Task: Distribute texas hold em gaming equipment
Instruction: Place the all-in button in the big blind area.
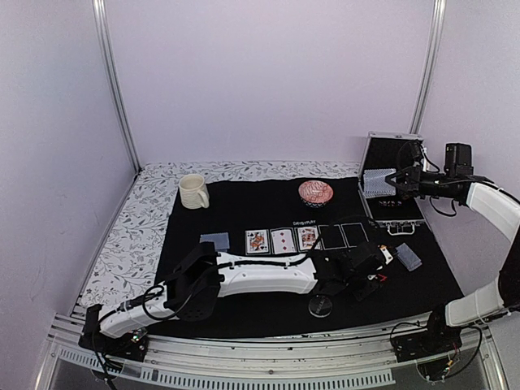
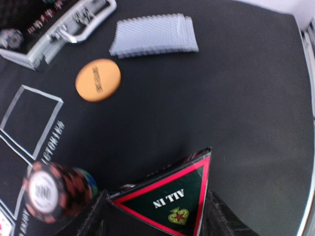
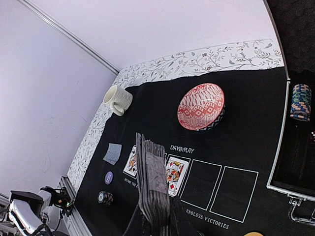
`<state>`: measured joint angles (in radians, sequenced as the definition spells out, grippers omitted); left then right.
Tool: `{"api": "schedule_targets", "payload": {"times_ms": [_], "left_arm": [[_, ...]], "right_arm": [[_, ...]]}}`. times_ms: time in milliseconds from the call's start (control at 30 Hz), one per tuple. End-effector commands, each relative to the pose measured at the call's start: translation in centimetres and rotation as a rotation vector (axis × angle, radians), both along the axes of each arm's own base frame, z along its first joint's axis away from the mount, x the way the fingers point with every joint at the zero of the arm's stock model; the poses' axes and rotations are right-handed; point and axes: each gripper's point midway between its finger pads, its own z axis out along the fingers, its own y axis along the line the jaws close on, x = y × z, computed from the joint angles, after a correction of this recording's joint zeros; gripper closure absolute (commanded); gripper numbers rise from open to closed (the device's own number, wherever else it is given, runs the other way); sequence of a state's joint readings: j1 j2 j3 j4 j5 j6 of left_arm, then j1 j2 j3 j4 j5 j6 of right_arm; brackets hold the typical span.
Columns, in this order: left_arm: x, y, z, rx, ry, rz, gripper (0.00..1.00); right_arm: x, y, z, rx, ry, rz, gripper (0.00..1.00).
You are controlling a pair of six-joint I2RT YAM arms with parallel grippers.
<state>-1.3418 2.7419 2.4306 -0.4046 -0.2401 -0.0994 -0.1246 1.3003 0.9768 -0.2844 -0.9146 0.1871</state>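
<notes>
My left gripper (image 2: 156, 199) is shut on a red-edged black triangle (image 2: 172, 196) marked ALL IN, low over the black mat (image 1: 244, 309) at its right side. Beyond it lie an orange disc (image 2: 98, 79) and a fanned pile of grey-backed cards (image 2: 153, 35). A striped chip stack (image 2: 54, 191) stands just left of the fingers. My right gripper (image 3: 162, 216) is shut on a deck of cards (image 3: 155, 182), held edge-up over the open metal case (image 1: 390, 175). Three face-up cards (image 1: 282, 240) fill the mat's first boxes. A purple disc (image 3: 109, 177) and another chip stack (image 3: 105, 197) sit at the mat's left.
A cream mug (image 1: 193, 192) and a red patterned bowl (image 1: 315, 192) stand at the back of the mat. A small face-down card pile (image 1: 215, 240) lies left of the face-up cards. A clear disc (image 1: 320, 307) rests near the front edge. More chips (image 3: 300, 102) sit in the case.
</notes>
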Motion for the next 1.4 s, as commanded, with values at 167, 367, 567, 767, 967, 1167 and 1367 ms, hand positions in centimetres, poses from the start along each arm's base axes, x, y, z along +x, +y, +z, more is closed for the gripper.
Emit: {"api": "schedule_targets", "payload": {"times_ms": [167,367,567,767,967,1167,1367], "left_arm": [[-0.2,-2.4,0.5,-0.109,-0.103,-0.014,0.56],[0.2,-2.8,-0.2,-0.136,-0.126,-0.007,0.51],[0.3,-2.9,-0.2,-0.145,-0.134,0.001,0.28],[-2.1,-4.1,4.4,-0.214,-0.162,-0.107,0.16],[-7.2,-4.8,13.1,-0.310,-0.231,-0.281,0.11],[-10.0,0.3,19.8,-0.302,-0.277,-0.387,0.11],[-8.6,9.4,23.0,-0.174,-0.350,-0.353,0.09]], "right_arm": [[-0.6,0.2,0.7,0.003,-0.032,0.016,0.98],[-0.5,0.2,0.6,0.000,-0.030,0.013,0.98],[-0.6,0.1,0.5,-0.002,-0.028,0.009,0.98],[-0.6,0.1,0.5,-0.004,-0.028,0.008,0.98],[-0.6,0.1,0.4,-0.007,-0.024,0.005,0.98],[-0.4,0.1,0.6,0.002,-0.017,0.009,0.98],[-0.9,1.9,0.3,0.020,0.012,0.046,0.98]]}}
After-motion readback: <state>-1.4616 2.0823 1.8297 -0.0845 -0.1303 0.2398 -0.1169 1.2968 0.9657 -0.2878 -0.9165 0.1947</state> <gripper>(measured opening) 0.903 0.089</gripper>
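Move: The left hand already holds the all-in button low over the cloth; its spot in the big blind area is about 2 cm ahead, 3 cm right and 2 cm below. From this hand, the red chip stack stands some 7 cm ahead and 3 cm left, the orange button about 10 cm ahead and 3 cm right, the blue card pair some 9 cm ahead and 10 cm right, all slightly lower. From the right hand the spot lies about 15 cm back, 4 cm left and 23 cm down. Rightward by 2 to 3 cm and slightly forward, the left hand hops up about 2 cm and lowers again with the all-in button, its fingers tipping some 10 degrees towards level. The fingers open wide to let go of it on the cloth beside the chip stack; the hand then climbs away fast, over 20 cm up, drawing back and finally left, swinging clockwise. The right hand stays put, still gripping the deck. ##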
